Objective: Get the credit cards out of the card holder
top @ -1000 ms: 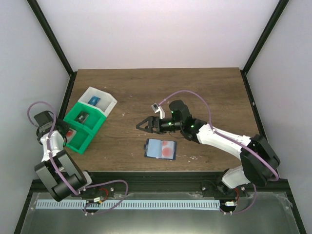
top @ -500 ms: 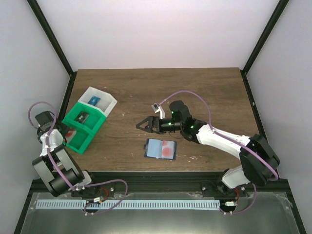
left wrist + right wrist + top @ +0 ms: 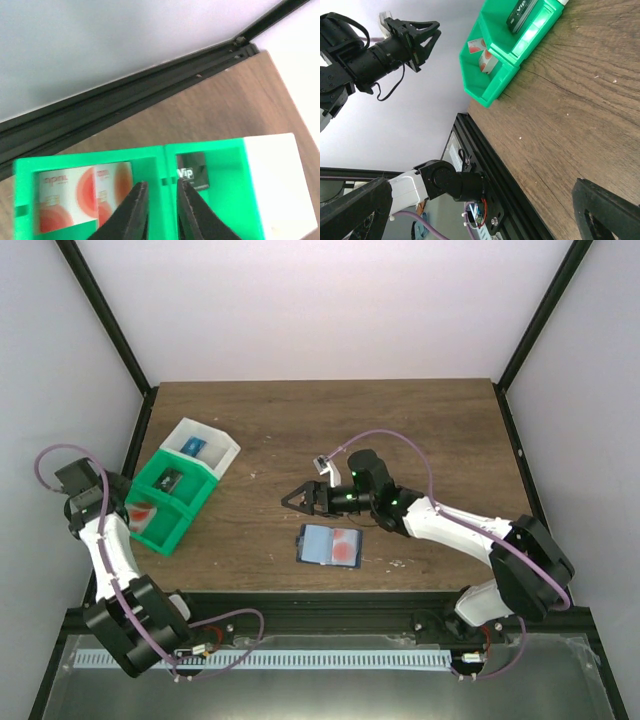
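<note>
The card holder [image 3: 316,544] lies open on the table near the front edge. One pinkish credit card [image 3: 346,546] with a red blotch lies on its right panel. Two more credit cards [image 3: 75,195] lie overlapping in the near compartment of the green bin [image 3: 172,502]. My left gripper [image 3: 161,183] hovers to the left of the bin, its jaws a little apart with nothing between them. My right gripper [image 3: 300,498] hangs wide open just behind the card holder, empty. In the right wrist view its fingers [image 3: 605,210] frame the table's edge and my left arm's base.
A black VIP card [image 3: 192,172] lies in the green bin's second compartment. A white bin [image 3: 207,445] with a blue card adjoins it behind. The black frame rail [image 3: 485,150] runs along the table's left edge. The enclosure walls stand close on both sides.
My left gripper has parted its jaws slightly and pulled up and to the left, away from the green bin. The right gripper has barely moved.
</note>
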`<state>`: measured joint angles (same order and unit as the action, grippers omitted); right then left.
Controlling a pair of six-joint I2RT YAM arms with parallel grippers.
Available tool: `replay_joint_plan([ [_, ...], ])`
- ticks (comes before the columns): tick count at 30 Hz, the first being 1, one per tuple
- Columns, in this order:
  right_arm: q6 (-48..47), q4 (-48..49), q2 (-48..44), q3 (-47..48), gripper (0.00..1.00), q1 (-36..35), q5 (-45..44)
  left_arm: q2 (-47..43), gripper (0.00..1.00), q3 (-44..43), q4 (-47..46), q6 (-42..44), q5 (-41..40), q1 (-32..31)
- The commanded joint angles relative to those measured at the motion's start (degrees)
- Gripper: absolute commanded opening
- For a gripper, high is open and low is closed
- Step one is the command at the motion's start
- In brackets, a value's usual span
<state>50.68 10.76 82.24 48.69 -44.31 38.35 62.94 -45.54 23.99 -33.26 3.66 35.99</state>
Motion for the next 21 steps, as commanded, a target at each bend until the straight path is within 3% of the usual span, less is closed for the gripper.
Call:
replay_joint_plan([
  [1, 0.83, 0.99, -0.41, -0.53, 1.0, 0.51, -0.82, 2.25, 0.11, 0.85, -3.77, -0.98, 10.37, -0.93],
  [3, 0.98, 1.27, -0.48, -0.44, 1.0, 0.54, -0.73, 4.78, 0.0, 1.6, -4.02, -0.93, 10.01, -1.42],
  [12, 0.5, 0.8, -1.52, 0.0, 1.0, 0.52, -1.54, 15.77, 0.0, 3.26, -4.66, -0.57, 2.52, -1.07],
  [21, 0.42, 0.59, -1.96, -0.26, 0.99, 0.5, -1.85, 17.63, 0.0, 5.62, -6.55, 0.12, -0.24, -0.91],
])
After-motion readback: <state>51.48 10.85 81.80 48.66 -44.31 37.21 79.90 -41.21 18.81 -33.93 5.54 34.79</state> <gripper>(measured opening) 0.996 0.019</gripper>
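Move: The credit cards in the near green compartment lie almost straight below the left hand, about 13 cm down and 2 cm back. At the same depth, the dark VIP card is some 8 cm ahead and 7 cm right of the hand, and the blue card in the white compartment about 16 cm ahead and 13 cm right. From the idle right hand the credit cards are roughly 38 cm left, 2 cm ahead and 16 cm below. Left hand shuts its fingers and drops about 11 cm towards the credit cards in the near green compartment. ##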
